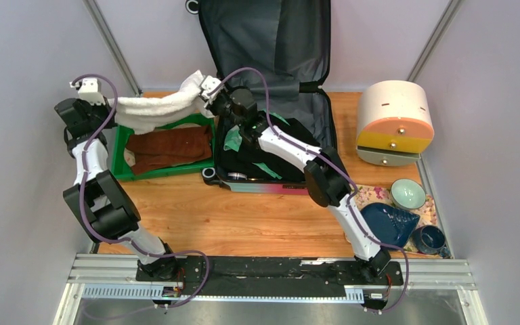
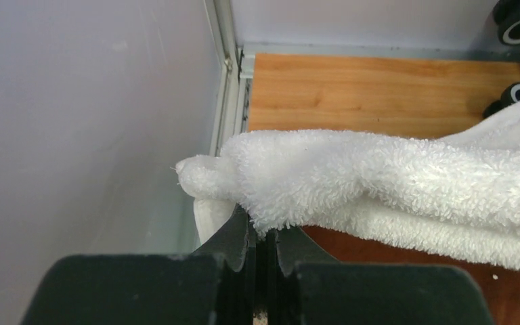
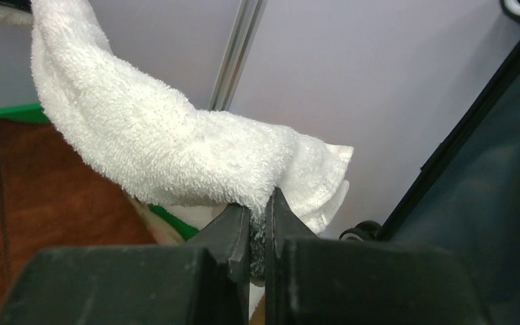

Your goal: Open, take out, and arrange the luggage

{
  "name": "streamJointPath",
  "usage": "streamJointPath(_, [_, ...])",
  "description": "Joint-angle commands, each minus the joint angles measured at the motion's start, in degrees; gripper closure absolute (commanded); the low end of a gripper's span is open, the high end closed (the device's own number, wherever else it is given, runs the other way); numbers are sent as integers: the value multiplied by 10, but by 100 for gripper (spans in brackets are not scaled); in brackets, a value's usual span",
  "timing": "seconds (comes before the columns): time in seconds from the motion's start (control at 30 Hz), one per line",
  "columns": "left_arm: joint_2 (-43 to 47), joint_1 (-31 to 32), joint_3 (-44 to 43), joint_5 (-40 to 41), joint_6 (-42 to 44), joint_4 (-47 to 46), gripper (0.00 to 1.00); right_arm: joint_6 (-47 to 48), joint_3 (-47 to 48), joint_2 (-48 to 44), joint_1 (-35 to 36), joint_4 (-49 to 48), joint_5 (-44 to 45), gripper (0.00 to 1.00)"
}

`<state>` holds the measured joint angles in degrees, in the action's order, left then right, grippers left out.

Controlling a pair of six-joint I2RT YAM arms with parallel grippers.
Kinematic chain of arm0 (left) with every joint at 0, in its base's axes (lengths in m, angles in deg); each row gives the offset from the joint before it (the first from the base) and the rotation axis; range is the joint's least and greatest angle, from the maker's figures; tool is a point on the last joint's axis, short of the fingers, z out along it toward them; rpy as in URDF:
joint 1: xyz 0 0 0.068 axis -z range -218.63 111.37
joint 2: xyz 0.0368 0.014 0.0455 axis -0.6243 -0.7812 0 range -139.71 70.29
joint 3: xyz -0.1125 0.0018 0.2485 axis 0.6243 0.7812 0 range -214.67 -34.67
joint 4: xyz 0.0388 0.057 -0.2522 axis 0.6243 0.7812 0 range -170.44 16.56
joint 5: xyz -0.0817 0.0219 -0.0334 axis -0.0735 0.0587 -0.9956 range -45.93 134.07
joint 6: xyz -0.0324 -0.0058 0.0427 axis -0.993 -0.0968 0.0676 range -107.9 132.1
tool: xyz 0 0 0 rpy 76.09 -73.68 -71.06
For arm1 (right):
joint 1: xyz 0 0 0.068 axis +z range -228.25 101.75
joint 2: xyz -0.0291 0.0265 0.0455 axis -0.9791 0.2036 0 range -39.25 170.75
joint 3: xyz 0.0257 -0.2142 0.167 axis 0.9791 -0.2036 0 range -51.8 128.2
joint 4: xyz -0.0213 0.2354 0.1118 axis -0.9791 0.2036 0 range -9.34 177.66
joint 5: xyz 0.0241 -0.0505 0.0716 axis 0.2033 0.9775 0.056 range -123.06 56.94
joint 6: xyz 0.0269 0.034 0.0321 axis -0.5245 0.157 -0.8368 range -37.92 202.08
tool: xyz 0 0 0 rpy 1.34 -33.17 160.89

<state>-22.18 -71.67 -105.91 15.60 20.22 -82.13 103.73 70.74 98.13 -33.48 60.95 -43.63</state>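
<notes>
The luggage point(image 1: 271, 40) lies open at the back centre, its dark grey lid leaning on the wall. Its base point(image 1: 318, 122) holds dark and green clothes. A white towel point(image 1: 156, 108) hangs stretched between both grippers, above the green tray point(image 1: 118, 162). My left gripper point(image 1: 112, 105) is shut on the towel's left end point(image 2: 379, 176), its tips point(image 2: 263, 227) pinching the pile. My right gripper point(image 1: 206, 95) is shut on the right end point(image 3: 162, 149), with terry squeezed between the tips point(image 3: 259, 203). The luggage lining point(image 3: 501, 169) shows at the right of the right wrist view.
A brown cloth point(image 1: 172, 149) lies in the green tray. A cream-and-orange round container point(image 1: 394, 122) stands at the back right. A pale green bowl point(image 1: 407, 193), a blue plate point(image 1: 387, 223) and a dark cup point(image 1: 430, 238) sit at the front right. Walls close both sides.
</notes>
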Motion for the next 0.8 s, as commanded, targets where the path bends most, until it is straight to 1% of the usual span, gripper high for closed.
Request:
streamJointPath(0.0, [22, -6, -18, -13, -9, -102, 100, -21, 27, 22, -8, -172, -2, 100])
streamJointPath(0.03, [31, -6, 13, -9, -2, -116, 100, -16, 16, 24, -7, -185, -7, 100])
streamJointPath(0.07, [41, -7, 33, -9, 24, -120, 100, -15, 8, 26, -7, -185, -15, 100])
streamJointPath(0.1, [57, -8, 50, -18, 44, -117, 100, -14, -7, 25, -8, -182, -36, 100])
streamJointPath(0.13, [64, -7, 86, -27, 91, -99, 100, -16, -33, 23, -7, -179, -50, 100])
streamJointPath(0.17, [69, -8, 108, -40, 115, -95, 100, -14, -46, 23, -7, -173, -66, 100])
streamJointPath(0.2, [77, -9, 129, -40, 137, -90, 100, -12, -55, 21, -6, -163, -98, 100])
streamJointPath(0.23, [78, -9, 163, -41, 179, -74, 100, -7, -63, 20, -5, -137, -115, 100])
streamJointPath(0.27, [77, -8, 174, -40, 201, -60, 100, -1, -75, 19, -5, -123, -133, 100])
streamJointPath(0.33, [70, -8, 200, -33, 244, -31, 100, 12, -77, 17, -4, -63, -181, 100])
streamJointPath(0.4, [61, -9, 207, -24, 268, -10, 100, 29, -75, 15, -3, -10, -222, 100])
streamJointPath(0.43, [55, -8, 200, -25, 296, 37, 100, 36, -74, 13, -3, 10, -235, 100])
streamJointPath(0.47, [46, -9, 192, -24, 302, 54, 100, 50, -73, 10, -3, 30, -247, 100])
streamJointPath(0.5, [41, -9, 184, -21, 307, 72, 99, 59, -65, 10, -3, 76, -269, 100])
streamJointPath(0.53, [34, -9, 161, -18, 322, 113, 97, 66, -60, 8, -3, 98, -277, 99])
streamJointPath(0.57, [22, -9, 146, -13, 327, 135, 90, 72, -53, 6, -3, 122, -284, 96])
streamJointPath(0.6, [15, -9, 131, -13, 334, 157, 85, 96, -36, 4, -3, 179, -310, 92])
streamJointPath(0.63, [10, -9, 99, -11, 340, 197, 79, 111, -26, 3, -3, 213, -325, 81])
streamJointPath(0.67, [-2, -9, 82, -12, 343, 217, 67, 125, -19, -1, -4, 238, -339, 75])
streamJointPath(0.7, [-7, -11, 65, -17, 344, 236, 63, 144, -5, -3, -3, 283, -360, 70])
streamJointPath(0.73, [-13, -11, 32, -19, 345, 271, 58, 153, 1, -4, -2, 302, -369, 56])
streamJointPath(0.77, [-23, -12, 15, -26, 343, 288, 52, 160, 5, -11, -2, 319, -377, 49])
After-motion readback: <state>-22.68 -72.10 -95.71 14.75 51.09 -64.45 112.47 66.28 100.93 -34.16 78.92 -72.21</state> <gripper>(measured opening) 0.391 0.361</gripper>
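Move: Beneath the stretched white towel, whose ends both hands already pinch, lies the green tray: its middle is about 13 cm right, 2 cm back and 20 cm below the left hand, and some 13 cm left, 6 cm back and 24 cm below the right hand. Inside it, the brown cloth lies about 15 cm right of the left hand and 3 cm back. The open suitcase's lower shell is centred roughly 24 cm right of the right hand and 5 cm back. Swinging down and back together, after a small lift of the left, both hands lower the towel about 13 cm onto the tray while drawing its held edge some 8 cm back. The left fingers tip further down and turn slightly clockwise; the right wrist turns about 30 degrees counter-clockwise. Near the bottom both grippers start opening, to over a third, towel still between their fingers. ##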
